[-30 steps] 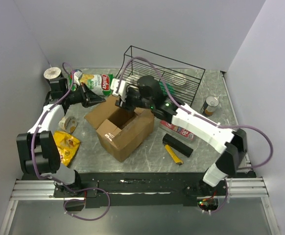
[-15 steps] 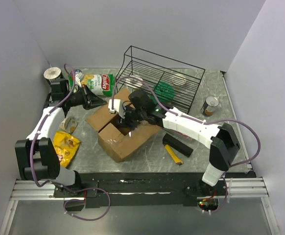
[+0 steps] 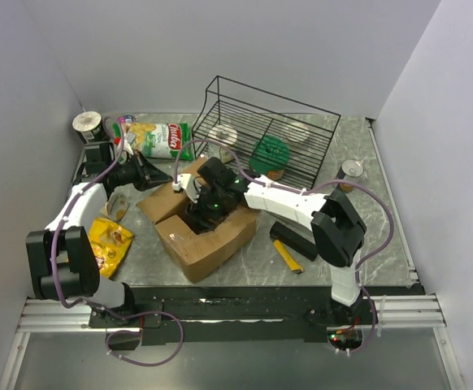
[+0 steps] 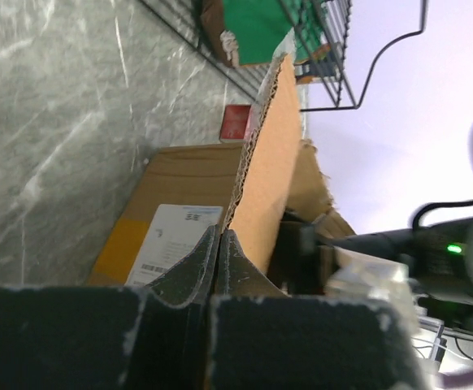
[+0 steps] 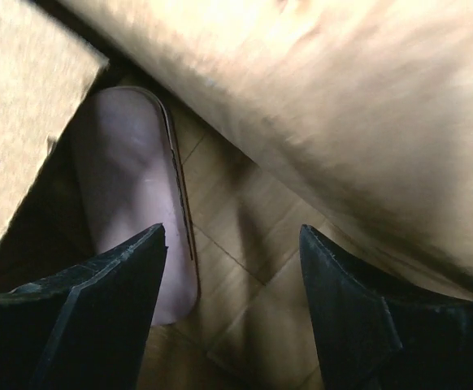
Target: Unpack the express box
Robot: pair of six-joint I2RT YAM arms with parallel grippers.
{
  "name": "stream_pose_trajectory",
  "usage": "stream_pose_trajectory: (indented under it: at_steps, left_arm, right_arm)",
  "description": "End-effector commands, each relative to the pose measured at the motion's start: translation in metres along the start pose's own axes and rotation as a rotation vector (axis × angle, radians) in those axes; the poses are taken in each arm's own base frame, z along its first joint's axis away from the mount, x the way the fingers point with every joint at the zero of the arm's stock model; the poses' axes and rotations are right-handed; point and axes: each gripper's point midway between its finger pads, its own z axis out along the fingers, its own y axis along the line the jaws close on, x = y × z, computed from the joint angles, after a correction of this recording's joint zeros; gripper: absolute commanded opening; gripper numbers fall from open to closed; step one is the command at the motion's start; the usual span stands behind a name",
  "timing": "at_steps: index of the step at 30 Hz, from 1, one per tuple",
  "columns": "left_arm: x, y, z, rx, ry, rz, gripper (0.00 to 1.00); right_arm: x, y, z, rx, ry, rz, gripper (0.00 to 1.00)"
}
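Observation:
The express box [image 3: 206, 240], brown cardboard with its flaps up, sits mid-table. My left gripper [image 3: 150, 174] is shut on the edge of its left flap [image 4: 262, 166], and the left wrist view shows the fingertips pinched together on the cardboard [image 4: 219, 236]. The box's white label [image 4: 171, 236] shows below that flap. My right gripper [image 3: 203, 213] reaches down inside the box. In the right wrist view it stands open [image 5: 232, 240] above the box floor. A flat pinkish object [image 5: 127, 183] lies just beside its left finger, not gripped.
A black wire basket [image 3: 301, 110] holding a green disc [image 3: 269, 152] stands behind the box. A chips bag [image 3: 162, 138], tape roll [image 3: 111, 205] and yellow packet [image 3: 109, 241] lie left. A black bar [image 3: 295, 241], a yellow tool [image 3: 288, 257] and a can [image 3: 350, 171] lie right.
My right arm has lowered its gripper into the box, and its jaws have spread wider. The left gripper keeps its hold on the flap, and the box has shifted slightly.

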Motion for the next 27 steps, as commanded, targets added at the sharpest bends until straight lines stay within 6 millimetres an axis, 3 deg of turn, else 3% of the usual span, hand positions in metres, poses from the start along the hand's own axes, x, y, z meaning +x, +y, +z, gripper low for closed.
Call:
stream_pose_trajectory:
  at_steps: [1, 7, 8, 9, 14, 15, 18, 19, 22, 27]
  left_arm:
    - [-0.007, 0.018, 0.005, -0.067, -0.039, 0.013, 0.01]
    - [-0.019, 0.006, 0.003, -0.043, -0.089, 0.053, 0.01]
    - [-0.02, 0.006, 0.003, -0.046, -0.095, 0.053, 0.01]
    - [-0.022, 0.005, 0.003, -0.047, -0.104, 0.062, 0.01]
    - [-0.027, -0.003, 0.0, -0.033, -0.14, 0.103, 0.01]
    - [-0.028, -0.004, -0.001, -0.027, -0.145, 0.108, 0.01]
    - [-0.027, -0.009, -0.003, -0.017, -0.152, 0.13, 0.01]
    - [-0.026, -0.01, -0.004, -0.018, -0.155, 0.142, 0.01]
    - [-0.024, -0.01, -0.006, -0.02, -0.159, 0.162, 0.01]
    - [-0.029, -0.011, -0.006, -0.023, -0.174, 0.181, 0.01]
  right_arm:
    - [-0.005, 0.032, -0.034, -0.105, 0.041, 0.089, 0.73]
    - [-0.029, 0.042, -0.068, -0.148, -0.008, 0.034, 0.69]
    - [-0.024, 0.046, -0.074, -0.173, 0.026, 0.038, 0.69]
    - [-0.033, 0.044, -0.08, -0.181, 0.011, -0.012, 0.69]
    - [-0.023, 0.044, -0.105, -0.298, 0.084, -0.039, 0.68]
    - [-0.017, 0.049, -0.112, -0.345, 0.121, -0.04, 0.68]
    - [-0.023, 0.058, -0.124, -0.47, 0.094, -0.052, 0.68]
    - [-0.02, 0.07, -0.134, -0.537, 0.103, -0.013, 0.68]
    - [-0.023, 0.075, -0.143, -0.583, 0.064, 0.005, 0.69]
    - [-0.011, 0.094, -0.152, -0.622, 0.079, 0.028, 0.68]
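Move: Down inside the open box, the mauve case lies about 4 cm back, 4 cm left and 4 cm below the right hand. Around the right hand stand three flaps: the small near-left flap 1 cm back and 8 cm left, the big far-left flap 8 cm ahead and 10 cm left, the near-right flap 3 cm back and 4 cm right. From the left hand the case is some 13 cm back, 8 cm right and 13 cm below. Backing out of the box empty, the right hand rises about 12 cm away from the mauve case, drifting some 3 cm back and 3 cm right, then settles by a centimetre. Its fingers stay wide open while the wrist turns about 20 degrees counter-clockwise, mostly in the second half. The left hand keeps its shut fingertips at the far-left flap's edge. ##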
